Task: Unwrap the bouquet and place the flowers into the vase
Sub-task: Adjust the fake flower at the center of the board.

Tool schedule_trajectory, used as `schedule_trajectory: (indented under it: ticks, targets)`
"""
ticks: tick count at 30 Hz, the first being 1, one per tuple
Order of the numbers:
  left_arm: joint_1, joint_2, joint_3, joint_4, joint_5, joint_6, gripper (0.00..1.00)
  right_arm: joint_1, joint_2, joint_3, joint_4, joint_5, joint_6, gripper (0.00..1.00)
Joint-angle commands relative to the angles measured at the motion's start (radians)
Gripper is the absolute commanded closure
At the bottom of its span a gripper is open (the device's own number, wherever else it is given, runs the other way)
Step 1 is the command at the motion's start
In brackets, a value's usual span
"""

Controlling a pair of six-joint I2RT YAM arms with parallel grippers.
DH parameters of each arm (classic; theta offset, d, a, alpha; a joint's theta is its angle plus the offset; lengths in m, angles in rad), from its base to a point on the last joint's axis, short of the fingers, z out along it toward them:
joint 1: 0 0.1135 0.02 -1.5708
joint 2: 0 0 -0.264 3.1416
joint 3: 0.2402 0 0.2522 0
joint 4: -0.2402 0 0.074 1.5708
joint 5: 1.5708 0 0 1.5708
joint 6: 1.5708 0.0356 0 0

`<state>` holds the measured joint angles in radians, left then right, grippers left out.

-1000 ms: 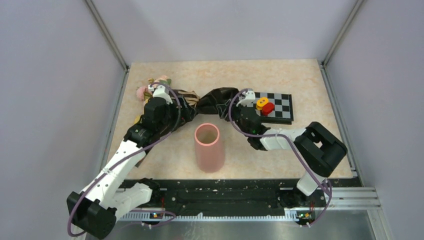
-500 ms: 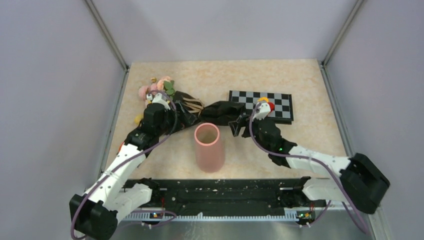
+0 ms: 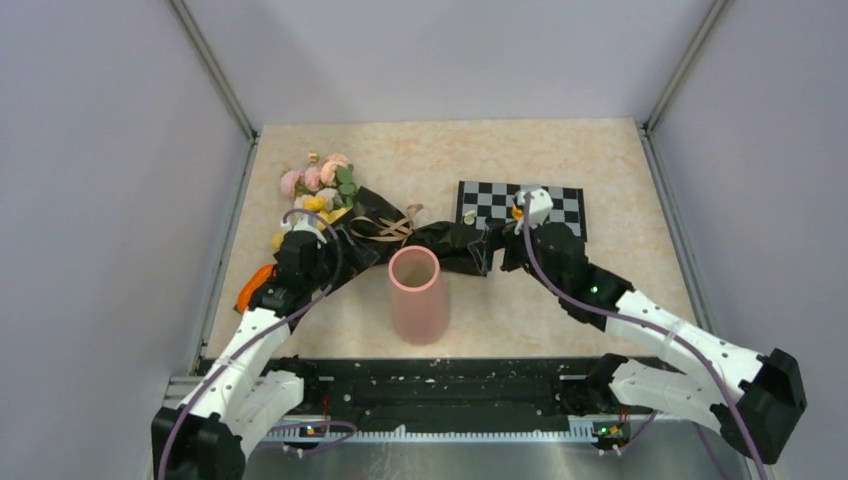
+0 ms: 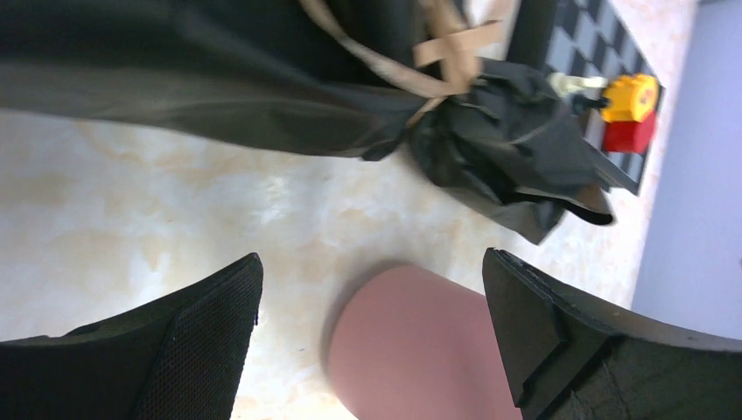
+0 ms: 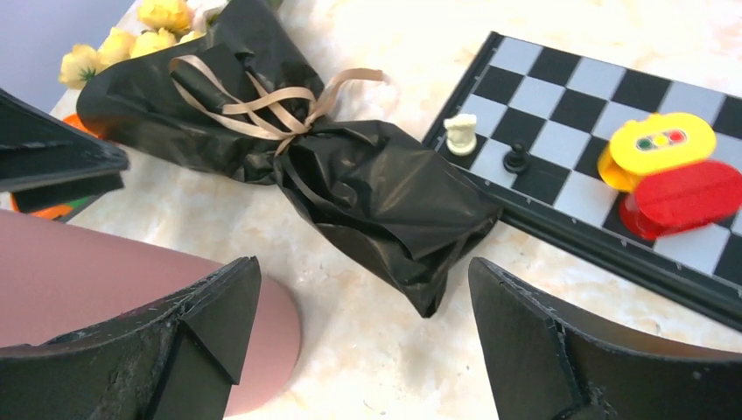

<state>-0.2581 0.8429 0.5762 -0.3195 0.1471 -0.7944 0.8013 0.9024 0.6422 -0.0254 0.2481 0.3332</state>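
The bouquet [image 3: 400, 232] lies on the table, its black crinkled wrapping [image 5: 385, 197] tied with a tan ribbon [image 5: 262, 109]. The flowers [image 3: 318, 180], pink, peach and yellow, stick out at its far left end. In front of the bouquet's middle the pink vase [image 3: 417, 295] stands upright. My left gripper [image 3: 345, 255] is open by the wrapping's left part, and its wrist view shows the vase [image 4: 420, 341] between the fingers and the wrapping [image 4: 499, 149] beyond. My right gripper [image 3: 497, 252] is open just right of the wrapped stem end, with nothing in it [image 5: 365, 262].
A small chessboard [image 3: 565, 205] lies at the back right, carrying a white piece [image 5: 461, 133], a black pawn [image 5: 516, 159], and yellow [image 5: 661, 140] and red [image 5: 691, 197] blocks. An orange object [image 3: 255, 285] sits near the left edge. Grey walls enclose the table.
My right gripper opened, let go of the wrapped end and drew back right. The left arm pulled back toward me, uncovering the flowers. The bouquet now lies flat.
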Motion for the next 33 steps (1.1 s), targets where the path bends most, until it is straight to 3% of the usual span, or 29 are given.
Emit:
schedule_trajectory:
  ticks: [1,8,13,18,23,28,33]
  targets:
    - [0.067,0.01,-0.066,0.117,0.047,-0.04,0.01,-0.074,0.156,0.191,-0.109,-0.202,-0.046,0.1]
    - [0.141,0.02,-0.125,0.232,0.034,-0.074,0.01,-0.172,0.482,0.385,-0.138,-0.419,-0.053,0.18]
    - [0.217,0.076,-0.157,0.36,0.079,-0.094,0.01,-0.214,0.618,0.426,-0.09,-0.476,-0.054,0.18]
    - [0.252,0.131,-0.138,0.397,0.05,-0.043,0.01,-0.22,0.678,0.4,-0.041,-0.497,-0.043,0.19]
    - [0.252,0.197,-0.143,0.463,0.028,-0.039,0.01,-0.22,0.721,0.373,0.005,-0.577,-0.011,0.28]
    - [0.252,0.331,-0.152,0.642,0.056,-0.064,0.01,-0.205,0.735,0.332,0.077,-0.603,0.025,0.3]
    - [0.252,0.477,-0.063,0.702,0.097,-0.067,0.01,-0.166,0.713,0.319,0.095,-0.553,0.021,0.31]
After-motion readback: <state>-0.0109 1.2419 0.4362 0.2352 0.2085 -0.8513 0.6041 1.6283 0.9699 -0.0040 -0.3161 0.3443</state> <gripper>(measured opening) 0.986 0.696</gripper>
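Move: The tail of the black wrapping lies about 9 cm ahead of the right hand, 8 cm to its left and 16 cm below. From that hand the ribbon tie is some 14 cm ahead and 17 cm left, and the vase 4 cm back and 15 cm left. The wrapping's flower end is about 11 cm ahead of the left hand, 4 cm left and 11 cm below; the flowers are 21 cm ahead of it and 10 cm left. Swing the right gripper forward and left, then drop it about 11 cm over the wrapping's tail, tipping the fingers down some 25 degrees, turning counter-clockwise and narrowing them part way; finish drifting left and slightly back. Bring the open left gripper down and left, then forward and further down towards the wrapping's flower end, turning it counter-clockwise. ##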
